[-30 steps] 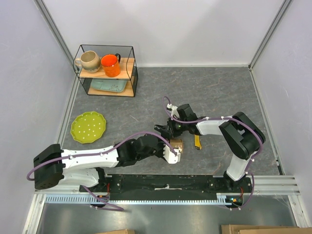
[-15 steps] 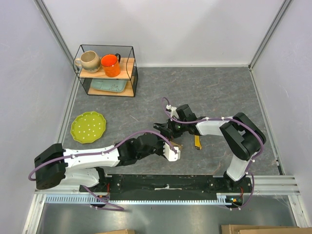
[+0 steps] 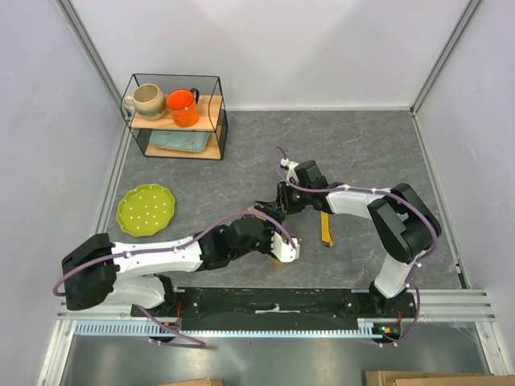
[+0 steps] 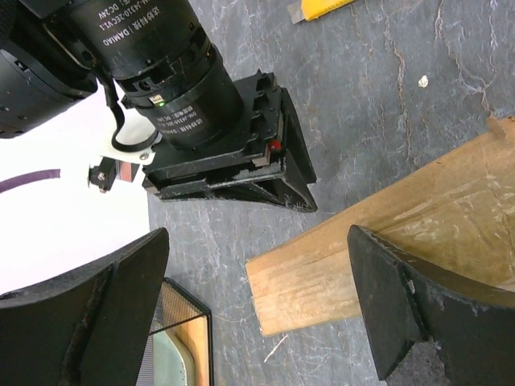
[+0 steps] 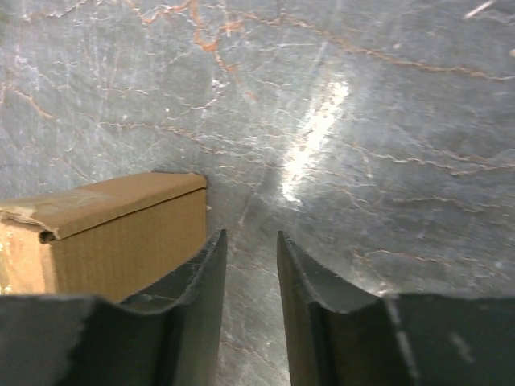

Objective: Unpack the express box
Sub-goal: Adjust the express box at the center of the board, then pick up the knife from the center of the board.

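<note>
The express box (image 4: 378, 233) is brown cardboard with clear tape on it, and it lies on the grey table. In the top view my left arm covers nearly all of it. My left gripper (image 4: 257, 314) is wide open above the box's far end, holding nothing. One finger (image 4: 426, 314) overlaps the box and the other (image 4: 80, 305) is off to the side. My right gripper (image 5: 251, 241) hovers just beside the box (image 5: 105, 233). Its jaws stand a little apart with only bare table between them.
A yellow utility knife (image 3: 325, 229) lies on the table right of the box. A green plate (image 3: 146, 210) sits at the left. At the back left stands a wire rack (image 3: 216, 121) holding a beige mug, an orange mug and a teal tray.
My right gripper has opened and drawn back toward the far side. The box has shifted under my left arm, which hides it from above.
</note>
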Robot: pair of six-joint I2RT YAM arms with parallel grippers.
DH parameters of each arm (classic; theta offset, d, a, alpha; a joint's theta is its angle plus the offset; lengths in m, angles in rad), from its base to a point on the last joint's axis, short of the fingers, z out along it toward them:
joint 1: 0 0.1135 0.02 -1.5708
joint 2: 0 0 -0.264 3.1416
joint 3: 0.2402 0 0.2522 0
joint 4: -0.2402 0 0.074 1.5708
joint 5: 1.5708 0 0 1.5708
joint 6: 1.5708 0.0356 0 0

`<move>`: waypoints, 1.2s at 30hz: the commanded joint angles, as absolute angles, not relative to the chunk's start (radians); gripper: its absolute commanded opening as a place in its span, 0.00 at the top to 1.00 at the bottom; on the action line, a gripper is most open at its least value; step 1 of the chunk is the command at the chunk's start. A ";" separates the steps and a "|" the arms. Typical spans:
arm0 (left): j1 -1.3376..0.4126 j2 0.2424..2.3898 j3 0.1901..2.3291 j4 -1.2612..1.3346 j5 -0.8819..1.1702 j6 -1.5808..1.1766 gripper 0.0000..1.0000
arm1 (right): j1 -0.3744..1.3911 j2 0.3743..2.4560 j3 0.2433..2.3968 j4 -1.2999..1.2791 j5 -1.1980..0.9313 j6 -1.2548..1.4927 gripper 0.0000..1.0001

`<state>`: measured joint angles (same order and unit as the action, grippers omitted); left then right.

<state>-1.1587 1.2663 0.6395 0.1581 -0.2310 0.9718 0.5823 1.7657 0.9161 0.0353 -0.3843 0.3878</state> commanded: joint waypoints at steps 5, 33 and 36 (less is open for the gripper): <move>-1.141 1.284 0.757 0.039 -0.235 0.939 0.01 | 0.519 1.695 0.913 0.026 -0.342 0.385 0.50; -0.646 1.200 1.187 -0.703 0.170 0.450 0.01 | 0.710 1.239 0.861 -0.273 -0.031 0.322 0.27; -0.646 1.219 1.210 -0.701 0.186 0.448 0.01 | 0.707 1.230 0.888 -0.432 0.271 0.423 0.27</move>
<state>-0.6476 1.2087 1.1881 -0.6922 0.1226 0.5114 0.7136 1.2499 0.8520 -0.2508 -0.0612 0.3466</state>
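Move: The express box stands on its long narrow side, slanting away to the left. Its middle is about 10 cm below the left hand, 4 cm to its left and 1 cm back; from the right hand it is some 8 cm back and 4 cm left, at about the same height. The yellow cutter lies about 6 cm back, 12 cm right and 3 cm below the right hand, or 2 cm ahead, 10 cm right and 13 cm below the left. The express box is left standing as both hands clear it. The left hand, wide open throughout, rises about 10 cm, then swings left and forward past the box's far end, easing slightly back and down as its wrist rolls and tips downward. The right hand edges right and forward, then lifts some 12 cm while drawing back, its fingers opening much wider. ##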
